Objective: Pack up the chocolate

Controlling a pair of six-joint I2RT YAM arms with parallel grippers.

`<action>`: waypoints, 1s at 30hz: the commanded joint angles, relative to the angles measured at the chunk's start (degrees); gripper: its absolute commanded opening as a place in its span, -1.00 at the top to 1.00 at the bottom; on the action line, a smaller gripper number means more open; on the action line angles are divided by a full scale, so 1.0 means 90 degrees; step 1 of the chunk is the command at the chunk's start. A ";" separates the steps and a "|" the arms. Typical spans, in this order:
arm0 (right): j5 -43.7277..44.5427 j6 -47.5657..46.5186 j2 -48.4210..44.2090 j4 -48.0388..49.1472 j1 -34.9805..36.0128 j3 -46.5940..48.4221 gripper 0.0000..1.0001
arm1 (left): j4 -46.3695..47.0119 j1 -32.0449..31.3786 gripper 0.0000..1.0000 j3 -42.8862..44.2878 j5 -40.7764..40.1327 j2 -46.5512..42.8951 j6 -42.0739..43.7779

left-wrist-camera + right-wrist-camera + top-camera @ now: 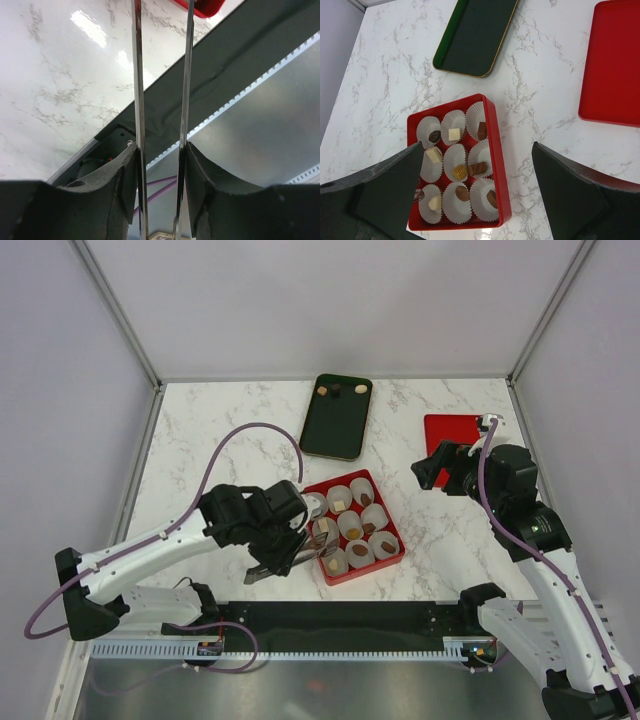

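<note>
A red box [390,560] holds nine white paper cups, most with a piece of chocolate [477,168] in them: dark, tan and cream-white. Three more chocolate pieces [337,390] lie at the far end of a dark green tray [336,425]. My left gripper [288,540] is shut on metal tongs [137,75], whose blades run between its fingers [120,170]. The tongs' tip [418,195] sits at the box's near left corner with nothing in it. My right gripper [477,145] hangs open above the table, right of the box.
A red lid [445,430] lies flat at the right rear of the marble table [220,440]. The green tray [475,35] lies behind the box. A black rail [330,620] runs along the near edge. Grey walls close in three sides.
</note>
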 commanded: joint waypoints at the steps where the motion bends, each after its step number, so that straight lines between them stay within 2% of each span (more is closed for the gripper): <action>1: -0.0042 0.0042 -0.0063 0.0109 -0.0012 0.0084 -0.96 | -0.0053 -0.0044 0.08 0.0686 -0.0770 -0.0055 -0.0292; 7: -0.0061 0.0062 -0.0093 0.0119 -0.0012 0.0065 -0.96 | 0.0297 0.0053 0.08 0.1653 -0.2216 0.0306 -0.0322; 8: -0.0090 0.0062 -0.0093 0.0119 -0.0012 0.0065 -0.96 | 0.0385 0.0237 0.08 0.1741 -0.2469 0.0365 -0.0263; 16: -0.0159 0.0023 -0.0249 0.0021 -0.0002 0.0016 -0.96 | 0.1665 0.2053 0.11 0.1928 -0.2276 0.0404 0.0293; 23: -0.0257 0.0003 -0.0307 0.0021 -0.0012 -0.0160 -0.96 | 0.2592 0.3625 0.11 0.1665 -0.2043 0.0707 0.0782; 26: -0.0276 0.0013 -0.0327 0.0031 -0.0012 -0.0218 -0.96 | 0.3070 0.4114 0.11 0.1363 -0.1712 0.0990 0.0821; 29: -0.0403 0.0032 -0.0346 0.0090 -0.0022 -0.0315 -0.96 | 0.3189 0.4320 0.11 0.0973 -0.1710 0.1370 0.0841; 30: -0.0394 0.0023 -0.0356 0.0090 -0.0012 -0.0335 -0.96 | 0.3537 0.4359 0.09 0.0884 -0.1420 0.1458 0.0841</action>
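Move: My left hand still holds the tongs, with their tips beside the white chocolate in the box's near-left cup, roughly 10 cm to my right and 3 cm back. The bare table they are carried towards is some 25 cm ahead and 8 cm left. The box's middle is about 6 cm ahead and 14 cm right, the green tray about 33 cm ahead and 11 cm right. All lie some 10 cm lower. From my right hand that bare patch is about 5 cm ahead and 39 cm left. Keeping the tongs in my half-open fingers, I pull them clear of the box with my left hand, going forward and up, then sweep on forward and leftwards to the bare table left of the green tray, about 26 cm forward in all. I climb some 9 cm, dip a little at the end, and turn the hand roughly 40 degrees counter-clockwise while its fingers tilt up towards the front. ##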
